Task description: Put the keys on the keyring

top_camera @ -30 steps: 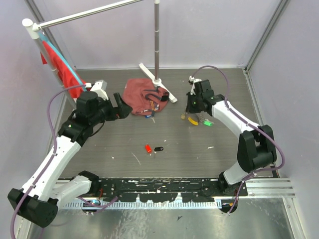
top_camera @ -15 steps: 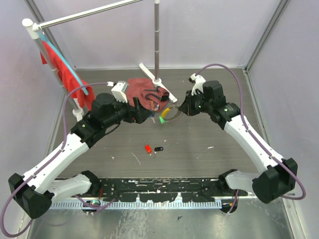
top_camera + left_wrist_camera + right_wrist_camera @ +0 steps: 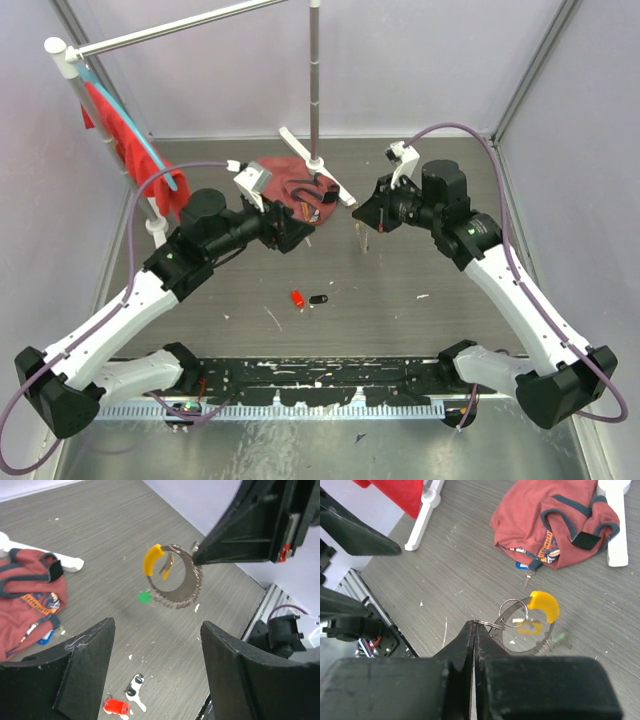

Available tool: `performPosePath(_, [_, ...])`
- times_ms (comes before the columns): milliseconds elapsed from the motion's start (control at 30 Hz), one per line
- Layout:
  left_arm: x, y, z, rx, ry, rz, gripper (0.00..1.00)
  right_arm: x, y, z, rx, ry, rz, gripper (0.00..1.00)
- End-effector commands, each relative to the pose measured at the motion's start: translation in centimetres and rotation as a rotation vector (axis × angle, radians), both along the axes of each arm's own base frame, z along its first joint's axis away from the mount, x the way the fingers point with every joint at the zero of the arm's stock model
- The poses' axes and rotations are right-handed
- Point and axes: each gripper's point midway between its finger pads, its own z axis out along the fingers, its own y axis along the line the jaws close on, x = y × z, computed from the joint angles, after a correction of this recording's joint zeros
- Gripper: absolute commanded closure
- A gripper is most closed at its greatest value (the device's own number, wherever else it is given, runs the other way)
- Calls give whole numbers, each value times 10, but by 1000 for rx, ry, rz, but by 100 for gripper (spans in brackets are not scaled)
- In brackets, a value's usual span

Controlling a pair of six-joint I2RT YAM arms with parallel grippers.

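Note:
The keyring (image 3: 176, 596), a silvery coiled loop, hangs in the air above the table with a yellow-tagged key (image 3: 151, 560) and a green-tagged key (image 3: 145, 597) on it. My right gripper (image 3: 475, 625) is shut on a small ring at the edge of the keyring (image 3: 504, 620); the yellow tag (image 3: 545, 606) is beyond it. From above, the right gripper (image 3: 362, 222) is right of the red bag. My left gripper (image 3: 156, 630) is open and empty, facing the keyring from a short distance. A red-tagged key (image 3: 297, 298) and a black-headed key (image 3: 318, 299) lie loose mid-table.
A red bag (image 3: 285, 185) lies at the foot of a white-footed metal pole stand (image 3: 315, 100). A blue-tagged key (image 3: 521, 565) lies by the bag. A rack with red cloth (image 3: 120, 130) stands at the far left. Walls enclose the table.
My right gripper lifted the keyring off the table and carried it left toward the middle. My left arm swung right toward it, and its jaws narrowed somewhat.

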Motion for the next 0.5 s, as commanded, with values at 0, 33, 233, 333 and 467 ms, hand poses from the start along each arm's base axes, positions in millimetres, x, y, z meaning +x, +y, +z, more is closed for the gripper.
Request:
performPosePath(0, [-10,-23,15,22,-160,-125,23,-13,8,59,98,-124,59,99])
performPosePath(33, [-10,-26,17,37,-186,-140,23,-14,8,62,92,-136,66,100])
performPosePath(233, [-14,-31,18,82,-266,-206,28,-30,9,71,62,-171,159,100])
performPosePath(333, [-18,-32,20,78,-278,-229,29,-32,6,80,64,-187,148,99])
performPosePath(467, [-22,-36,25,30,-282,-230,28,-45,11,88,86,-203,222,99])
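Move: The keyring hangs just under the right hand's shut fingertips, its middle about 4 cm below them. From the open, empty left hand it lies roughly 11 cm to the right, 3 cm ahead and 5 cm lower; the left gripper is some 10 cm left of the right hand, 3 cm back and 2 cm higher. Some 20 cm below the left hand and 3 cm back on the table lie the red key, 3 cm left, and the black key, 2 cm right. Up by about 5 cm and a little back goes the right hand, its fingers staying shut, while the keyring comes free of their tips. The left hand shifts rightward and somewhat back, about 3 cm in all, towards the right gripper's side and the keyring, turning some 10 degrees clockwise and rolling a little, its fingers staying wide apart and touching nothing. ##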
